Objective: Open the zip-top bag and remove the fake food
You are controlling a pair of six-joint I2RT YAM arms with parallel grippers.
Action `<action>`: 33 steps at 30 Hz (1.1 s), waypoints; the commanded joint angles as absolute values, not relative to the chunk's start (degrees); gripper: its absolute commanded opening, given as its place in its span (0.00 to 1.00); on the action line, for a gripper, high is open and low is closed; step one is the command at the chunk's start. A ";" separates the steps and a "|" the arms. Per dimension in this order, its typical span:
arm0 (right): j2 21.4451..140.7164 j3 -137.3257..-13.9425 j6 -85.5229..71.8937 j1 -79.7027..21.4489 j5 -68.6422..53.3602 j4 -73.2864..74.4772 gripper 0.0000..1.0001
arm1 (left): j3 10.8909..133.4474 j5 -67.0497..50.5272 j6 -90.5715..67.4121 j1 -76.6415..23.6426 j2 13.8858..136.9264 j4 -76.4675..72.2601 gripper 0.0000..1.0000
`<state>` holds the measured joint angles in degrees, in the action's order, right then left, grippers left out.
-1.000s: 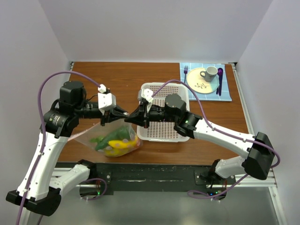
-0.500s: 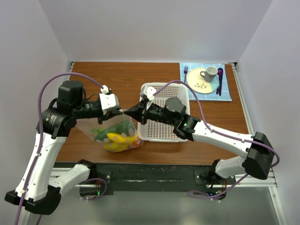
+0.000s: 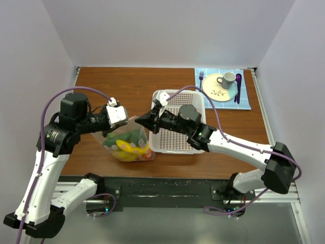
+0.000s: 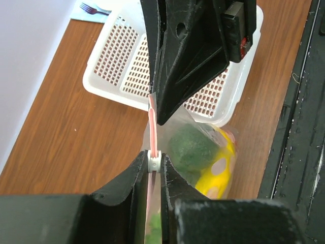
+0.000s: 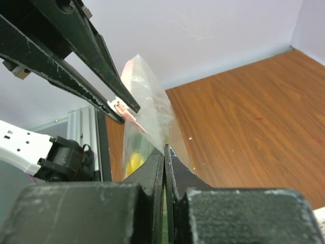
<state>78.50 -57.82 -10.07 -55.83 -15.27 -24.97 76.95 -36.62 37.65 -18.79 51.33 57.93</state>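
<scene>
The zip-top bag (image 3: 129,138) hangs clear and crinkly between both grippers, left of the basket. Its pinkish zip strip (image 4: 152,122) runs from one gripper to the other. My left gripper (image 4: 154,158) is shut on the strip's small white slider (image 4: 154,161); from above the left gripper (image 3: 127,122) sits at the bag's top. My right gripper (image 5: 164,151) is shut on the bag's upper edge (image 5: 152,109), and from above the right gripper (image 3: 141,118) is close to the left one. The fake food (image 3: 131,147) lies bunched in the bag's bottom: a green lime (image 4: 195,147), a yellow banana (image 4: 223,170).
A white perforated basket (image 3: 195,147) stands right of the bag, under the right arm. At the back right a blue mat holds a cream plate (image 3: 216,86) with a grey mug (image 3: 227,78), fork and purple spoon. The table's near edge (image 3: 152,175) runs just below the bag.
The bag's mouth has stayed at about the same height and shifted slightly left. The bag still hangs upright, the food bunched at its bottom.
</scene>
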 commanded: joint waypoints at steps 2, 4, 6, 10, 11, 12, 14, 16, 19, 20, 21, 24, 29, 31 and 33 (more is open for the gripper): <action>73.84 -57.93 -7.82 -54.67 -9.45 -21.62 0.00 | 79.63 -34.99 39.45 -18.37 52.65 59.59 0.00; 70.15 -54.78 -7.30 -54.58 -4.42 -22.40 0.00 | 79.63 -32.79 40.25 -18.28 52.38 59.77 0.00; 67.87 -53.27 -7.47 -54.58 3.04 -22.59 0.00 | 80.07 -30.51 41.74 -18.37 52.29 60.64 0.00; 66.80 -50.72 -8.87 -54.67 11.94 -21.28 0.00 | 81.12 -24.62 44.29 -18.28 52.21 62.66 0.00; 66.54 -50.36 -9.05 -54.67 13.17 -21.18 0.00 | 81.04 -23.30 46.12 -18.28 52.12 63.01 0.00; 66.36 -49.93 -9.75 -54.67 13.71 -21.18 0.00 | 80.86 -20.33 47.27 -18.37 51.60 63.19 0.00; 65.57 -48.43 -9.93 -54.67 13.97 -21.80 0.00 | 80.16 -17.07 49.82 -18.28 50.98 63.11 0.00; 64.61 -47.47 -10.72 -54.67 14.15 -21.10 0.00 | 78.67 -12.23 51.84 -18.28 49.49 61.53 0.00; 62.85 -45.45 -11.60 -54.67 14.50 -20.57 0.00 | 77.61 -7.31 54.84 -18.28 48.17 59.25 0.00; 61.62 -44.83 -11.60 -54.67 14.59 -20.48 0.00 | 77.78 -6.42 55.71 -18.28 48.34 58.80 0.00; 61.00 -43.69 -11.95 -54.67 14.68 -20.39 0.00 | 77.96 -5.02 55.98 -18.28 48.69 58.36 0.00; 59.07 -42.11 -12.04 -54.67 15.47 -19.87 0.00 | 79.54 -2.91 56.25 -18.19 49.74 56.43 0.00; 58.80 -41.57 -12.30 -54.58 15.99 -19.69 0.00 | 80.16 -0.88 55.99 -17.67 51.59 52.48 0.00; 59.76 -42.10 -12.30 -54.67 15.65 -19.78 0.00 | 79.98 -0.70 56.07 -16.09 52.12 51.34 0.00; 60.64 -42.71 -12.22 -54.67 14.68 -18.90 0.00 | 79.89 -2.37 56.25 -12.77 52.82 51.15 0.00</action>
<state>59.94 -41.87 -12.58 -55.53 11.18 -20.14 77.60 -7.86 54.70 -17.96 52.53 56.34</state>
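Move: My left fingers already pinch the zip slider near the bag's right corner. The food-filled body of the zip-top bag hangs some 10 cm below them and about 6 cm back, hardly off to either side. From my right hand, which grips that corner, the slider lies roughly 4 cm left and 2 back; the bag's body is about 8 cm back, 4 left and 10 below. The white basket's middle is some 16 cm to its right, about 1 ahead and 15 below. I pull my two hands apart along the zip. My left hand, keeping its pinch on the slider, goes about 8 cm left and 6 forward, its wrist turning some 35 degrees so its left side rises and the fingers swing to point forward. My right hand keeps the corner and backs off about 10 cm right, over the basket's near-left side, drifting slightly forward, then sinking a little, yawing clockwise. ##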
